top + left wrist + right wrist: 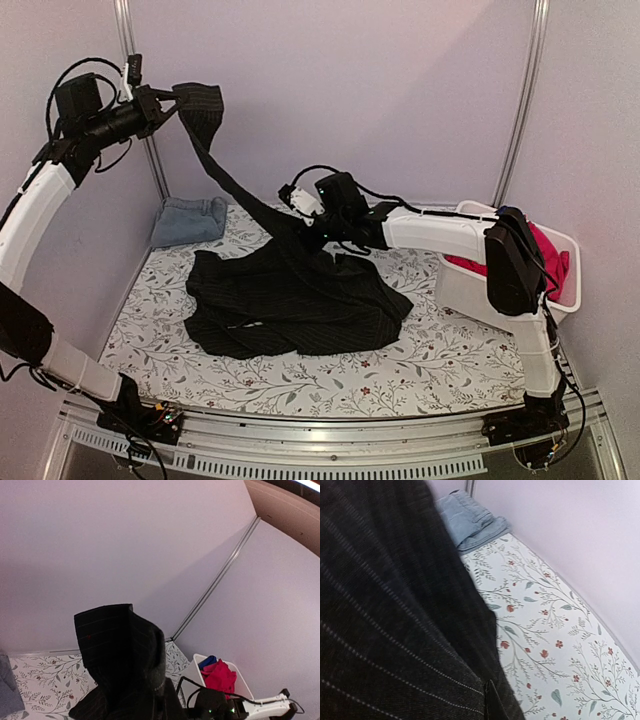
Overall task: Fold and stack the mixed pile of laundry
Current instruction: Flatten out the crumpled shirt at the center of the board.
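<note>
The black pinstriped shirt [290, 300] lies spread on the floral table cover, with one long part pulled taut up to the left. High at the back left, my left gripper [178, 100] is shut on that raised end [115, 650], and the cloth hides its fingers in the left wrist view. My right gripper [303, 228] is shut on the shirt [385, 630] lower down the taut part, just above the table. One dark fingertip [492, 702] shows in front of the fabric. A folded light blue denim piece [188, 220] [470, 522] rests at the back left corner.
A white bin [470, 290] [196, 672] stands at the right edge and holds bright red-pink cloth [552, 255] [220, 677] and royal blue cloth [207, 661]. Lilac walls close in the back and both sides. The floral cover [420, 360] shows around the shirt.
</note>
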Action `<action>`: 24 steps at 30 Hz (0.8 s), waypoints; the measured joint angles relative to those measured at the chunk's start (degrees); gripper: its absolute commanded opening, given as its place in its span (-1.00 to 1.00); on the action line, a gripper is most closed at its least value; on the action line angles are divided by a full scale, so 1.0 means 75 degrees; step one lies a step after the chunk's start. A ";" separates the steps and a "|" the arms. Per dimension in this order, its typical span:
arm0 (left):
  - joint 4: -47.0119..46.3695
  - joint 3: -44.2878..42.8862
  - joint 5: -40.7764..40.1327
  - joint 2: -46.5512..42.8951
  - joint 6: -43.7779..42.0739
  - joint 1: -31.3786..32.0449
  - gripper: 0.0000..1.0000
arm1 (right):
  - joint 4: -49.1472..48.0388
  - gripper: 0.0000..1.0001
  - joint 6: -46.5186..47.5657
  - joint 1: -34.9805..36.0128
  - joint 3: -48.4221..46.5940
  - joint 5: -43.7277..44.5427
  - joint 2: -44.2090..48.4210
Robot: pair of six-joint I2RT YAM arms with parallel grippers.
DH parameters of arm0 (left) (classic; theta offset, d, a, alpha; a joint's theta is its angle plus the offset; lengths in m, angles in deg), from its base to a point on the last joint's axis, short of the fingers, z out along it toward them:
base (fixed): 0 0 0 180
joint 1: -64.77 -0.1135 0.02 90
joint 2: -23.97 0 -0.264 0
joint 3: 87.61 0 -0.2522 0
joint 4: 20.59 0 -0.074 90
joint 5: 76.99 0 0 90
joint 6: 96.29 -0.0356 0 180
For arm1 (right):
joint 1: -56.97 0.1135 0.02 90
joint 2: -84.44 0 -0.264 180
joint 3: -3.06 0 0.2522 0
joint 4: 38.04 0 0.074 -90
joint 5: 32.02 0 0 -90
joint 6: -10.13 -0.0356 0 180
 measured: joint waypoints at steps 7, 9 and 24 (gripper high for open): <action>0.0353 0.1480 0.0041 -0.0711 -0.2256 0.2579 -0.97 | -0.0137 -1.00 -0.1000 -0.1545 0.0029 -0.1005 0.0915; 0.0825 0.2186 -0.0562 -0.0790 -0.3040 0.3608 -0.22 | -0.0291 -1.00 -0.1201 -0.1955 0.0085 -0.1445 0.1253; 0.0883 0.5257 -0.3363 -0.2419 -0.2358 0.0804 0.89 | -0.0822 -1.00 -0.1510 -0.1821 0.2087 -0.4109 0.2780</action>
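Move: My left hand holds the striped shirt's sleeve end high up; the shirt's body lies about 26 cm to its right, 8 cm nearer me and some 48 cm below. From my right hand, pinching the shirt near its far edge, that body is roughly 10 cm back, 4 cm left and 15 cm below. The folded jeans lie about 25 cm ahead and 12 cm left of my left hand, 47 cm down. I swing my left hand down nearly 30 cm, back and to the right towards the shirt, opening wide to let go of the sleeve, then sweep it forward and left, empty, rising slightly. My right hand keeps its pinch and pulls its part of the shirt up and right, first forward, then easing back and sinking a little, ending some 12 cm higher, rolled about 20 degrees left side up. ##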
